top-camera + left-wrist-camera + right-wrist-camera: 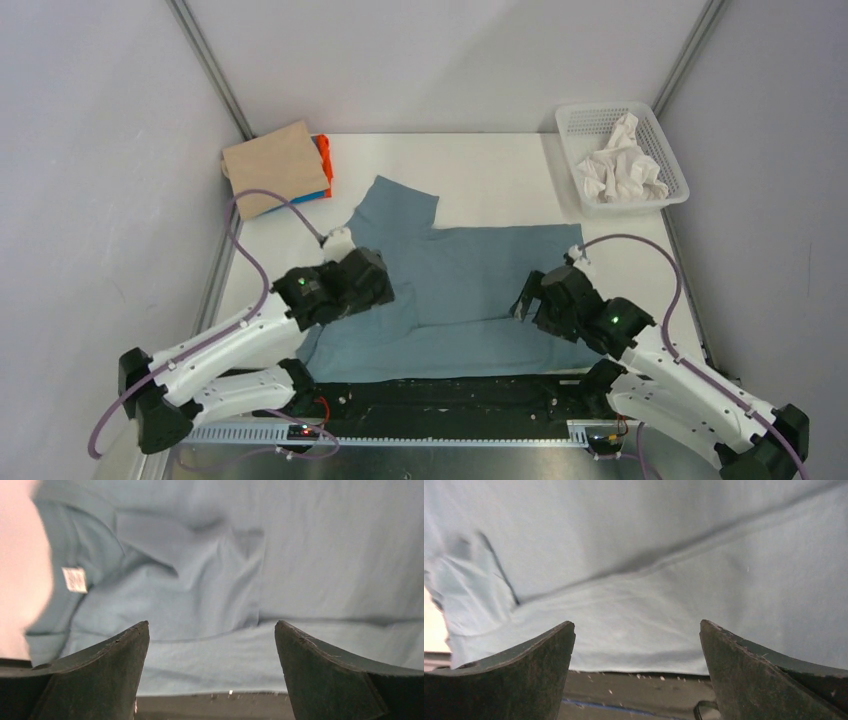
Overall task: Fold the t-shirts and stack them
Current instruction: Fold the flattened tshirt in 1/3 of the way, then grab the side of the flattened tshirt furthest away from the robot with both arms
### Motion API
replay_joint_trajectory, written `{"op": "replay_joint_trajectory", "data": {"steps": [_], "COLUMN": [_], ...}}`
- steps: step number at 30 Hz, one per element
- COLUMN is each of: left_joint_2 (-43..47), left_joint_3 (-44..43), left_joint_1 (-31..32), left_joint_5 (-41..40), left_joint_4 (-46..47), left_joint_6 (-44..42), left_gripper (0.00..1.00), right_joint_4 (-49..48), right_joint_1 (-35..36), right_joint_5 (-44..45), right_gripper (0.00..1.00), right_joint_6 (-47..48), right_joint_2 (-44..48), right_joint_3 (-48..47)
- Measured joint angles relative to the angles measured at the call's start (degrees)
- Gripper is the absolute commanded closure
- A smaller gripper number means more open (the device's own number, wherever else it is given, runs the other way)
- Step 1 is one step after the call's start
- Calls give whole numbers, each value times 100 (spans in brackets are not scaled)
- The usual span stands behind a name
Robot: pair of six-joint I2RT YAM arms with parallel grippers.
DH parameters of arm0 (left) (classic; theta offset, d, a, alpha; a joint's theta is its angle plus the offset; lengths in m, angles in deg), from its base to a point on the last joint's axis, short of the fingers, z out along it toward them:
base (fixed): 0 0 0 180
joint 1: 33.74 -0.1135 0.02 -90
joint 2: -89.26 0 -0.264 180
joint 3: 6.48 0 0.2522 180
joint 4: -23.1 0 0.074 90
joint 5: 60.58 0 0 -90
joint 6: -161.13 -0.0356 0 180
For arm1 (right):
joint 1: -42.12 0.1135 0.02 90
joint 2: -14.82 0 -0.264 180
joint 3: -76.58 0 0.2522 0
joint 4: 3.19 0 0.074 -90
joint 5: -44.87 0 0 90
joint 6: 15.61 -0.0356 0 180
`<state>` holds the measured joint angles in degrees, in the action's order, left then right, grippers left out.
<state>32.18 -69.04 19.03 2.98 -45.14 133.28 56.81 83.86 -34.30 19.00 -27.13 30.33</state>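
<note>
A large slate blue-grey t-shirt (470,290) lies spread on the white table, with one sleeve (400,205) pointing to the back and its near-left part folded over. Its small white neck label (75,579) shows in the left wrist view. My left gripper (378,285) hovers over the shirt's left side, open and empty. My right gripper (526,300) hovers over the shirt's right side, also open and empty. Both wrist views show the cloth (210,575) (649,575) beyond the spread fingers, near its front hem. A folded stack sits at the back left: tan t-shirt (272,165) on top, orange (324,158) and bright blue edges under it.
A white mesh basket (668,150) at the back right holds crumpled white cloth (622,165). A black strip (450,390) runs along the table's near edge between the arm bases. Grey walls enclose the table on the left, the back and the right.
</note>
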Motion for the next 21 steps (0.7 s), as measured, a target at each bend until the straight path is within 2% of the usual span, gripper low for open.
{"op": "replay_joint_trajectory", "data": {"steps": [6,11,16,21], "left_joint_2": [-450,-1401,-2509,-4360], "left_joint_3": [-776,-1322,-2048,-3976], "left_joint_1": [-1600,-2916,-3508,-3821], "left_joint_5": [-4,629,1062,1620], "left_joint_4": [525,1130,1342,1624], "left_joint_6": [-1158,-2063,-2741,-3311], "left_gripper": [0,0,0,0], "right_joint_4": [-546,-1078,-1366,-1591], "right_joint_1": [-876,-1770,-2022,-2356], "right_joint_5": [212,-136,-179,-26], "right_gripper": [1,1,1,1], "right_joint_6": [483,872,1246,1469], "right_joint_2": [-90,-560,-1187,-1609], "right_joint_3": [-398,-398,-400,-518]}}
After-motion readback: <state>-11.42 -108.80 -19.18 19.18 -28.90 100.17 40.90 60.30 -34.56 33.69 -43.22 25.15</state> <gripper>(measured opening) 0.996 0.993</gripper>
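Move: The shirt's far sleeve lies with its outer edge about 32 cm ahead of the left gripper, 1 cm right and 12 cm below. The rumpled fold is nearly beneath that gripper, some 2 cm ahead and 2 cm left; the cardboard is about 37 cm ahead and 30 cm left. From the right gripper, the shirt's far right corner lies roughly 26 cm ahead, 15 cm right and 7 cm down; the basket stands about 43 cm ahead and 25 cm right. Sweep the left gripper fast, some 27 cm forward over the shirt towards the far sleeve, bowing a little left on the way and staying high. Bring the right gripper about 11 cm forward and half as far right towards the far right corner, lifting briefly and then sinking back. Keep both grippers open and empty. ##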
